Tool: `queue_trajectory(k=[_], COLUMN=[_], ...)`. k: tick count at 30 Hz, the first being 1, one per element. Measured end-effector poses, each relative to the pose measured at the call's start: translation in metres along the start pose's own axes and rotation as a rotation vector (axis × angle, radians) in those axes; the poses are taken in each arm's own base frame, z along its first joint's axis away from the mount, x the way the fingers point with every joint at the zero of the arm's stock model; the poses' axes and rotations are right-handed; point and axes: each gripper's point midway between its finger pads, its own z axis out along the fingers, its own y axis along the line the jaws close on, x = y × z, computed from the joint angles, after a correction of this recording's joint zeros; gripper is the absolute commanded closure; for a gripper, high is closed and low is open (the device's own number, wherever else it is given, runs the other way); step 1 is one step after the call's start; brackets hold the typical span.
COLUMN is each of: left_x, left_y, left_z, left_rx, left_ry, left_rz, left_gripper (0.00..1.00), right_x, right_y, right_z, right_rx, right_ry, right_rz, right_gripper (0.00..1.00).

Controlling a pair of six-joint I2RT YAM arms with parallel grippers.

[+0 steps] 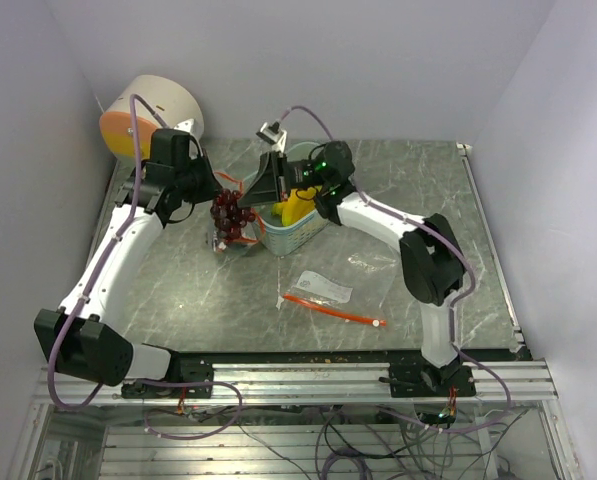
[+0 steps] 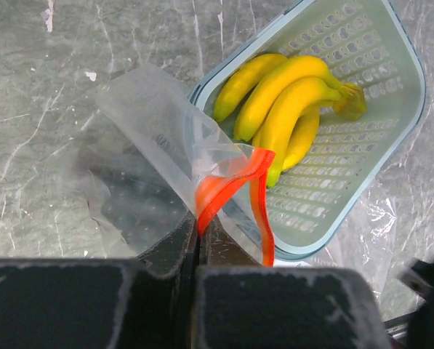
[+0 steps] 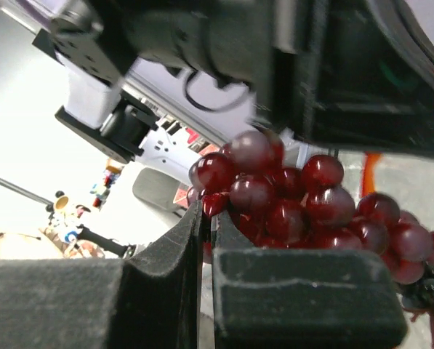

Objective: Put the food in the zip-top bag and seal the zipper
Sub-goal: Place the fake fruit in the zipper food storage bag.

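Note:
In the left wrist view my left gripper (image 2: pixel 200 231) is shut on the orange zipper rim (image 2: pixel 227 185) of the clear zip-top bag (image 2: pixel 147 138), holding its mouth up. A dark shape shows through the plastic. Yellow bananas (image 2: pixel 289 102) lie in the pale teal basket (image 2: pixel 395 87) just beyond. My right gripper (image 3: pixel 207 211) is shut on a bunch of dark red grapes (image 3: pixel 296 203); darker grapes (image 3: pixel 427 291) hang at its lower edge. From above, the grapes (image 1: pixel 233 215) hang between the left gripper (image 1: pixel 216 185) and right gripper (image 1: pixel 250 192), over the bag (image 1: pixel 228 243).
The basket (image 1: pixel 306 232) with bananas (image 1: pixel 296 207) stands right of the bag. A flat clear plastic sheet with an orange strip (image 1: pixel 333 308) and a white packet (image 1: pixel 325 288) lie nearer the front. A round tan and orange object (image 1: pixel 153 110) sits at the back left corner.

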Motion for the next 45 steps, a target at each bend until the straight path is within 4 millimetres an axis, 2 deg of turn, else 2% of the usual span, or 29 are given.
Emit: queue_trajectory(k=[6, 8, 12, 15, 21, 26, 29, 33, 36, 38, 39, 40, 43, 45], left_x=[-0.002, -0.001, -0.001, -0.002, 0.0, -0.001, -0.001, -0.001, 0.001, 0.002, 0.002, 0.002, 0.004, 0.006], left_y=[-0.001, -0.001, -0.002, -0.003, -0.004, -0.003, -0.002, -0.003, -0.005, -0.006, -0.006, -0.006, -0.005, -0.003], left_z=[-0.006, -0.008, -0.01, -0.011, -0.013, -0.013, -0.013, -0.013, -0.013, -0.012, -0.012, -0.011, -0.01, -0.009], left_rx=[0.005, 0.006, 0.01, 0.014, 0.024, 0.023, 0.02, 0.023, 0.032, 0.037, 0.037, 0.037, 0.035, 0.031], left_ry=[-0.01, -0.009, -0.011, -0.013, -0.011, -0.014, -0.014, -0.01, -0.002, 0.003, 0.004, 0.005, 0.01, 0.015], left_rz=[-0.001, -0.001, -0.001, -0.001, -0.008, -0.014, -0.015, -0.016, -0.021, -0.025, -0.026, -0.027, -0.028, -0.029], left_gripper=[0.93, 0.93, 0.93, 0.93, 0.93, 0.93, 0.93, 0.93, 0.93, 0.93, 0.93, 0.93, 0.93, 0.93], right_x=[0.037, 0.043, 0.03, 0.016, -0.008, -0.02, -0.017, 0.004, 0.014, 0.013, 0.012, 0.011, 0.009, 0.009], right_y=[-0.051, -0.069, -0.101, -0.117, -0.127, -0.127, -0.125, -0.134, -0.14, -0.145, -0.147, -0.148, -0.148, -0.147], right_z=[-0.012, -0.018, -0.023, -0.027, -0.034, -0.021, -0.007, -0.001, 0.0, -0.001, -0.002, -0.003, -0.005, -0.007], right_rx=[0.025, 0.072, 0.208, 0.338, 0.55, 0.687, 0.742, 0.847, 0.902, 0.923, 0.933, 0.942, 0.958, 0.967], right_ry=[-0.002, -0.007, -0.04, -0.081, -0.154, -0.155, -0.134, -0.082, -0.05, -0.044, -0.04, -0.041, -0.037, -0.028], right_rz=[0.162, 0.192, 0.158, 0.121, 0.046, -0.035, -0.088, -0.113, -0.116, -0.121, -0.129, -0.137, -0.161, -0.176], right_gripper=[1.0, 1.0, 1.0, 1.0, 1.0, 1.0, 1.0, 1.0, 0.88, 0.68, 0.52, 0.46, 0.34, 0.31])
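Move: Below and ahead of the right hand, which already holds the red grapes, the open mouth of the left-held bag lies about 8 cm forward, 3 cm to the left and 10 cm down. The bag's filled bottom with dark grapes is some 11 cm ahead, 7 cm left and 25 cm down; the basket of bananas is roughly 17 cm ahead, 10 cm right and 25 cm down. From the left hand, the mouth is some 3 cm back, 5 cm right and 3 cm lower. Dropping first about 10 cm, the right hand then sweeps forward and finally a little left, swinging its fingers clockwise and tipping them down by some 40 degrees each so that they point into the bag's mouth. It eases back and down a couple of centimetres before the fingers open wide, letting go of the red grapes. The left hand keeps pinching the zipper rim almost in place. ##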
